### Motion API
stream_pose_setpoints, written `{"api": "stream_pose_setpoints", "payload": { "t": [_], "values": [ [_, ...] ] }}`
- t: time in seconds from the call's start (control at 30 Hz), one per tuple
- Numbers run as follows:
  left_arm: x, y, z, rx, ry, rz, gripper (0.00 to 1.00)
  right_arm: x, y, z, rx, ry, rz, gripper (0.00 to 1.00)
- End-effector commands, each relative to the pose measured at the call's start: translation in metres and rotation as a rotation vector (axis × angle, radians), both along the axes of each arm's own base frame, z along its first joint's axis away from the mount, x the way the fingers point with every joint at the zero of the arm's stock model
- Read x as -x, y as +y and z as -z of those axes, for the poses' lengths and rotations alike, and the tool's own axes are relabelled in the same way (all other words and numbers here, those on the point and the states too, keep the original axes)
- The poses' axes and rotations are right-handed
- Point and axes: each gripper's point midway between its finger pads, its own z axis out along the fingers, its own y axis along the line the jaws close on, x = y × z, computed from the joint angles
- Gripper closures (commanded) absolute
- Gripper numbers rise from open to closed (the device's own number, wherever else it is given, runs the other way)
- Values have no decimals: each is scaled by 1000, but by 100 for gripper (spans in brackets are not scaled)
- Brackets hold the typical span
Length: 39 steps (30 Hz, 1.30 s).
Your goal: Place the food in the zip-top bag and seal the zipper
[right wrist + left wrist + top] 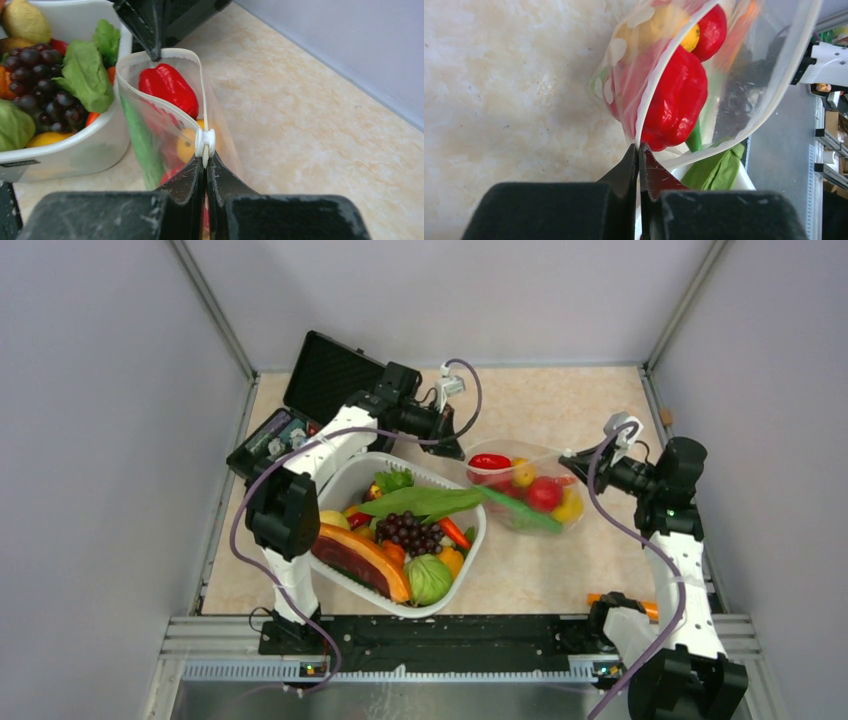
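Observation:
The zip-top bag (545, 455) hangs stretched between my two grippers over the table, right of the basket. Inside it is food: a red pepper (489, 462) (676, 100) (167, 85), a yellow lemon (691, 37), a red tomato (543, 494) and a long green pod (520, 508). My left gripper (458, 452) (639, 147) is shut on the bag's left mouth corner. My right gripper (568, 462) (205, 161) is shut on the zipper (202, 95) just below its white slider (205, 142). Between the grippers the two zipper strips stand apart, so the mouth gapes.
A white oval basket (345, 480) (75, 150) stands left of the bag, touching it, holding a papaya slice (360, 555), dark grapes (410, 532), lettuce and other toy produce. An open black hard case (330, 375) sits at the back left. Grey walls enclose the table.

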Motion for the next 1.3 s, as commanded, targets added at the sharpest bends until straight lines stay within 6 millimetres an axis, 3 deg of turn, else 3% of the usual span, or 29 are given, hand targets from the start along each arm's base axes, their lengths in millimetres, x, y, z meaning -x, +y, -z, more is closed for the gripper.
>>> {"api": "stream_pose_setpoints", "payload": {
  "t": [0.0, 0.17, 0.37, 0.43, 0.5, 0.6, 0.63, 0.77, 0.9, 1.07, 1.17, 1.27],
  "values": [
    [0, -6, -77, 123, -140, 19, 100, -18, -13, -28, -1, -99, 140, 100],
    [-6, -14, -138, 214, -229, 4, 100, -29, -17, -29, -83, -92, 195, 100],
    [-13, -14, -168, 237, -268, -52, 100, -38, -17, -27, -213, -140, 214, 100],
    [-13, -14, -156, 221, -250, -55, 100, -38, -13, -15, -217, -118, 177, 100],
    [-29, -8, -118, 104, -215, -133, 100, -42, -9, 10, -214, -47, 138, 100],
    [-26, 2, -77, 11, -150, -157, 100, -41, -7, 29, -230, -29, 117, 100],
    [-25, 2, -77, 29, -164, -157, 97, -38, -5, 27, -235, -48, 108, 100],
    [-22, 2, -102, 98, -244, -160, 46, -33, -3, 16, -173, -70, 78, 100],
    [-16, -7, -139, 197, -367, -91, 23, -26, -2, 9, -115, -93, 59, 100],
    [3, -37, -171, 289, -616, 52, 2, -10, 4, -18, -80, -183, 10, 100],
    [19, -57, -181, 359, -722, 154, 1, -11, 4, -11, -74, -164, 9, 100],
    [28, -77, -175, 411, -760, 247, 1, -11, 4, -7, -75, -153, 1, 100]
  ]
}}
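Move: The left fingers are shut on the left end of the zip-top bag's rim; the filled bag's middle lies about 14 cm to the right, 6 cm back and 9 cm below. The red pepper is 6 cm right, 3 cm back and 8 cm below; the white tub about 14 cm left and 18 cm back. From the right hand, holding the zipper end, the bag's middle is 6 cm left, 6 cm back and 13 cm below, the tomato 2 cm left and 7 cm back. Left lifts the rim 13 cm, lowers, opens, rises clear; right, still pinching the zipper, dips forward and returns. ##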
